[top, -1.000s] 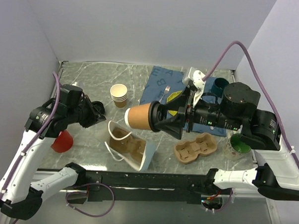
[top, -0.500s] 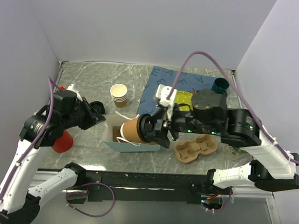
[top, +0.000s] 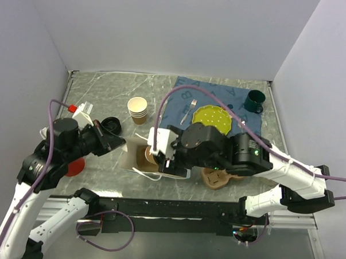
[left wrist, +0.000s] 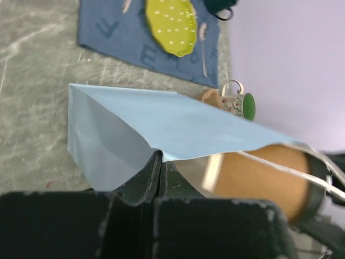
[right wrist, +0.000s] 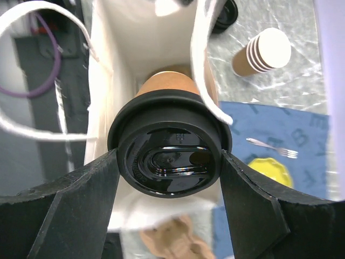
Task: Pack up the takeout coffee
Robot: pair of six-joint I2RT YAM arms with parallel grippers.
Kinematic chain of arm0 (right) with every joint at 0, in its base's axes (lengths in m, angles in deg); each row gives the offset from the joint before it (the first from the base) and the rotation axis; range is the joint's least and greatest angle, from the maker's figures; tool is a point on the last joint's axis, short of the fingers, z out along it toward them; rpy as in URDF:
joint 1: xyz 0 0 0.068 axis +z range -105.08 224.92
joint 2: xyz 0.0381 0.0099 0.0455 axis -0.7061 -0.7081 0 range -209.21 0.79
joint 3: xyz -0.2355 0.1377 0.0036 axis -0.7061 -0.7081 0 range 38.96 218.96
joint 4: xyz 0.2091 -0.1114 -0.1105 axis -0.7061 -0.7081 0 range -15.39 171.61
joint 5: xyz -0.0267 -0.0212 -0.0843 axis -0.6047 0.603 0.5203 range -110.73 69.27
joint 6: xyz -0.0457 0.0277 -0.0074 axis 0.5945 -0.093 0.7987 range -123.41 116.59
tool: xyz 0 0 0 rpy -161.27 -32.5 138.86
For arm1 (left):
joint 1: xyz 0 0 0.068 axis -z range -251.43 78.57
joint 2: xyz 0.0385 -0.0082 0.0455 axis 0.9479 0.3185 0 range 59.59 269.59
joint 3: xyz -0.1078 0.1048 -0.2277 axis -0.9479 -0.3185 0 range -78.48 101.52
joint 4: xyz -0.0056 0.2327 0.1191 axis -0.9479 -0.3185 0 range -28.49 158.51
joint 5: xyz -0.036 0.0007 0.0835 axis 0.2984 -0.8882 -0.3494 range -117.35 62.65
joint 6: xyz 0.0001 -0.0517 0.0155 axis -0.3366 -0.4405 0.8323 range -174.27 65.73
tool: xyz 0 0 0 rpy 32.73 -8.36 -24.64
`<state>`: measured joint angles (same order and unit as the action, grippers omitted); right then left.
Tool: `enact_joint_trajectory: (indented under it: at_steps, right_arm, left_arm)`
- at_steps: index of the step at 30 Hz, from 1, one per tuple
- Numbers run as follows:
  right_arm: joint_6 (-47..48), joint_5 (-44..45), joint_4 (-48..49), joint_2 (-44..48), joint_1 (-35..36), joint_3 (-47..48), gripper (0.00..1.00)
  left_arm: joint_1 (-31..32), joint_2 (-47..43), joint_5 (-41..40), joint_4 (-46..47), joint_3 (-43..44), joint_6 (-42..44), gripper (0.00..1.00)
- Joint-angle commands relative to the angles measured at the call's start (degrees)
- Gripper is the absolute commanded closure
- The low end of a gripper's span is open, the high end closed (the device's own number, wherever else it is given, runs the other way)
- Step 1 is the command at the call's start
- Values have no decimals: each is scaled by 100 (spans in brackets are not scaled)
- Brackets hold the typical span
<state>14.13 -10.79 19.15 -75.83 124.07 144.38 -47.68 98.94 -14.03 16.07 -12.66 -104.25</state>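
The takeout coffee (top: 145, 155) is a brown paper cup with a black lid (right wrist: 170, 162). It sits down inside the mouth of a light blue paper bag (top: 128, 157) with white cord handles. My right gripper (top: 159, 157) is shut on it, one black finger (right wrist: 81, 199) on each side of the lid. In the right wrist view the bag's white inner walls (right wrist: 135, 54) surround the cup. My left gripper (top: 116, 143) is shut on the bag's left edge (left wrist: 161, 124), its jaws pinched together on the paper. The brown cup (left wrist: 259, 178) shows past that edge.
A stack of cream cups (top: 137, 110) and a loose black lid (top: 110, 125) stand behind the bag. A red cup (top: 75, 168) is at the left. A cardboard cup carrier (top: 217, 178) lies right of the bag. A blue cloth (top: 186, 95) holds a yellow plate (top: 212, 117), fork (top: 188, 112) and green mug (top: 254, 100).
My right arm swung left and down, carrying the cup from above the table into the bag's mouth. The bag went from tilted to upright, still held by the left gripper.
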Motion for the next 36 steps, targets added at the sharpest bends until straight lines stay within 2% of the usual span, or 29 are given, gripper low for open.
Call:
enact_joint_trajectory:
  at_steps: [1, 7, 15, 19, 21, 24, 29, 36]
  right_arm:
    - [592, 703, 478, -20, 170, -382, 47]
    - [918, 1019, 1068, -187, 162, -979, 47]
    - [971, 870, 1771, 68, 162, -2068, 48]
    - [910, 843, 1947, 95, 170, -2307, 48]
    - [857, 861, 2088, 103, 162, -2403, 48]
    - [690, 879, 2115, 130, 170, -2422, 48]
    - [452, 817, 2123, 165, 179, -2474, 48]
    - [382, 852, 2185, 182, 197, -2624, 48]
  left_arm:
    - [-10, -410, 601, 858, -236, 480, 99]
    - [-10, -648, 917, 824, -614, 664, 99]
    - [-10, -806, 944, 648, -571, 989, 99]
    - [-10, -824, 918, 534, -483, 1095, 75]
    - [-10, -745, 883, 350, -395, 1113, 71]
    - [-10, -745, 743, -89, -246, 1122, 50]
    - [-10, -982, 557, -345, -35, 1025, 37]
    - [-10, -728, 514, -881, 229, 1218, 34]
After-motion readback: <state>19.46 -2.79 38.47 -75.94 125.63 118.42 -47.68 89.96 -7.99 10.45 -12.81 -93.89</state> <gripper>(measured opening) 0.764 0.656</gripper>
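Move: The lidded coffee cup, already in the right fingers, is just entering the paper bag's mouth; the bag's middle lies about 7 cm left of the right hand, 2 cm ahead and 15 cm below. From that hand, the paper cup stack is some 23 cm ahead and 14 cm left, the carton tray about 2 cm ahead and 19 cm right, both near 30 cm down. The left hand pinches the bag's rim, the bag's middle roughly 7 cm to its right, 4 cm back and 12 cm down. The coffee cup is lowered by its black lid deeper into the bag, the right hand sinking about 11 cm while easing a little left and forward, then nearly stopping with its grip kept. The left hand draws back some 5 cm, turning about 10 degrees clockwise; partway through, its fingers open wide and let go of the rim. ##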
